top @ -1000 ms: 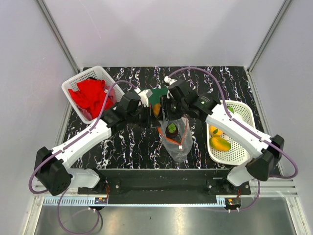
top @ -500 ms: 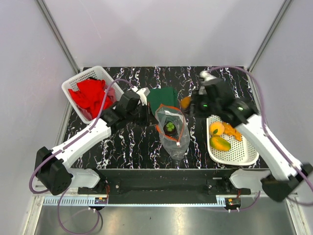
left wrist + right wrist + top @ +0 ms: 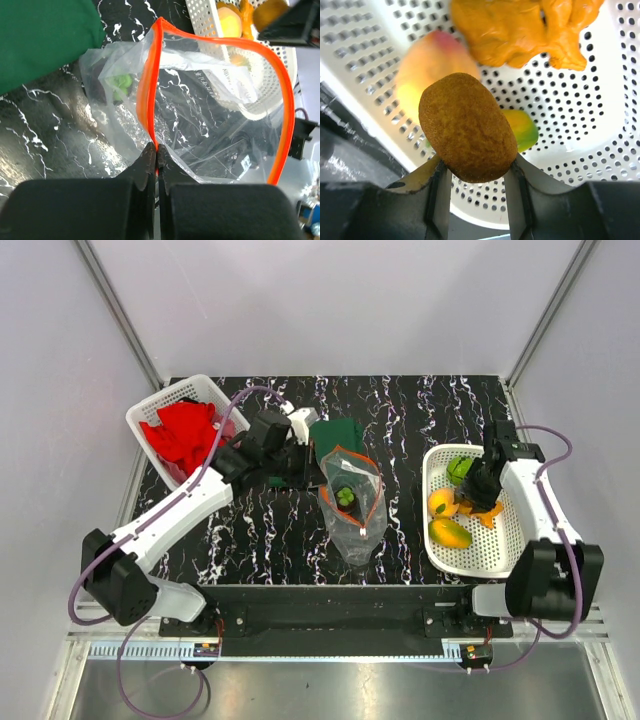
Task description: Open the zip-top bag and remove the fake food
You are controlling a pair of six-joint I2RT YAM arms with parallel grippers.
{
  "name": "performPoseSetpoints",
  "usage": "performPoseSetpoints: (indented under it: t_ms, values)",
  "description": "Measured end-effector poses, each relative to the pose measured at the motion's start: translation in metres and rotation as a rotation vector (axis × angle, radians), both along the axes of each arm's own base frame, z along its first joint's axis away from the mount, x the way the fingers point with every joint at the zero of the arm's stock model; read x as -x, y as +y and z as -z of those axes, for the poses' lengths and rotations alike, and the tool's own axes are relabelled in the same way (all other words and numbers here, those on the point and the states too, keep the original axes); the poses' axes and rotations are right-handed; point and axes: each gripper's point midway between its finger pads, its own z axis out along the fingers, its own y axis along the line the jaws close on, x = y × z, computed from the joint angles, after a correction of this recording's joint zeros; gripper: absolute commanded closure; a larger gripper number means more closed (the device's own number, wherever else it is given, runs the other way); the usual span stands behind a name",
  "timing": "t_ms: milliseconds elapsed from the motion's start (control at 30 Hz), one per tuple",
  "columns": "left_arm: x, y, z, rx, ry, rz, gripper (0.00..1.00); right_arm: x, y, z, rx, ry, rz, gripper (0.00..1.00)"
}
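Note:
The clear zip-top bag (image 3: pixel 355 525) lies mid-table, its mouth held wide by the orange-red zip strip (image 3: pixel 150 75). My left gripper (image 3: pixel 156 150) is shut on that strip at the bag's left rim (image 3: pixel 318 468). A dark round piece with a green top (image 3: pixel 346 497) of the fake food sits inside the bag. My right gripper (image 3: pixel 476 167) is shut on a brown oval piece (image 3: pixel 467 127), held above the right white basket (image 3: pixel 500 558). Below it lie a peach (image 3: pixel 427 70), an orange carrot-like piece (image 3: pixel 520 30) and a yellow-green piece (image 3: pixel 522 130).
A green cloth (image 3: pixel 335 435) lies flat just behind the bag. A white basket (image 3: pixel 150 410) holding a red cloth (image 3: pixel 185 432) stands at the back left. A green round fruit (image 3: pixel 460 468) rests at the far end of the right basket.
My right arm has swung from the bag's mouth over to the right basket, carrying the brown oval piece. The left gripper has kept its hold on the zip strip.

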Motion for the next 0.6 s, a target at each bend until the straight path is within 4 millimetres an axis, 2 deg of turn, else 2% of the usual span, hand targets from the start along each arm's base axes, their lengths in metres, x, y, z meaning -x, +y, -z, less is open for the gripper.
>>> performPoseSetpoints:
  t_ms: [100, 133, 167, 233, 267, 300, 467, 600]
  values:
    - [0.0, -0.003, 0.0, -0.006, -0.008, 0.047, 1.0, -0.001, -0.015, 0.017, -0.019, 0.05, 0.052, 0.74]
    - [0.001, -0.005, 0.0, -0.007, -0.007, 0.063, 1.0, -0.001, -0.017, 0.021, -0.044, 0.047, 0.071, 0.65]
    - [0.001, -0.005, 0.001, -0.008, -0.005, 0.072, 1.0, 0.0, -0.02, 0.024, -0.054, 0.048, 0.086, 0.49]
    - [0.002, -0.007, 0.003, -0.01, -0.002, 0.09, 1.0, 0.003, -0.024, 0.029, -0.081, 0.057, 0.112, 0.33]
    - [0.003, -0.007, 0.004, -0.01, 0.002, 0.098, 1.0, 0.006, -0.026, 0.032, -0.089, 0.067, 0.119, 0.22]
    - [0.003, -0.008, 0.005, -0.01, 0.006, 0.102, 1.0, 0.007, -0.024, 0.032, -0.1, 0.07, 0.12, 0.17]
    - [0.005, -0.012, 0.01, -0.005, 0.034, 0.117, 1.0, 0.008, -0.017, 0.027, -0.132, 0.057, 0.087, 0.15]
    - [0.005, -0.014, 0.009, 0.01, 0.053, 0.106, 1.0, 0.01, -0.005, 0.004, -0.155, -0.001, 0.039, 0.18]
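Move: A little under the right hand, some 8 cm down, 2 cm back and 4 cm to its right, is the bare patch of basket floor meant for the brown piece it still holds. Seen from that hand, the peach is about 4 cm ahead and 4 cm left, the mango 3 cm back and 2 cm left, the lumpy orange piece 4 cm ahead and 5 cm right. From the left hand the patch is roughly 37 cm right, 2 cm back and 18 cm down. Sinking about 3 cm into the basket while easing some 2 cm right, the right hand spreads its half-open fingers wide and lets go of the brown piece, then backs up nearly 3 cm and drifts left. The left hand keeps its pinch on the bag's rim, shifting a centimetre or so right and down with a slight clockwise turn. ##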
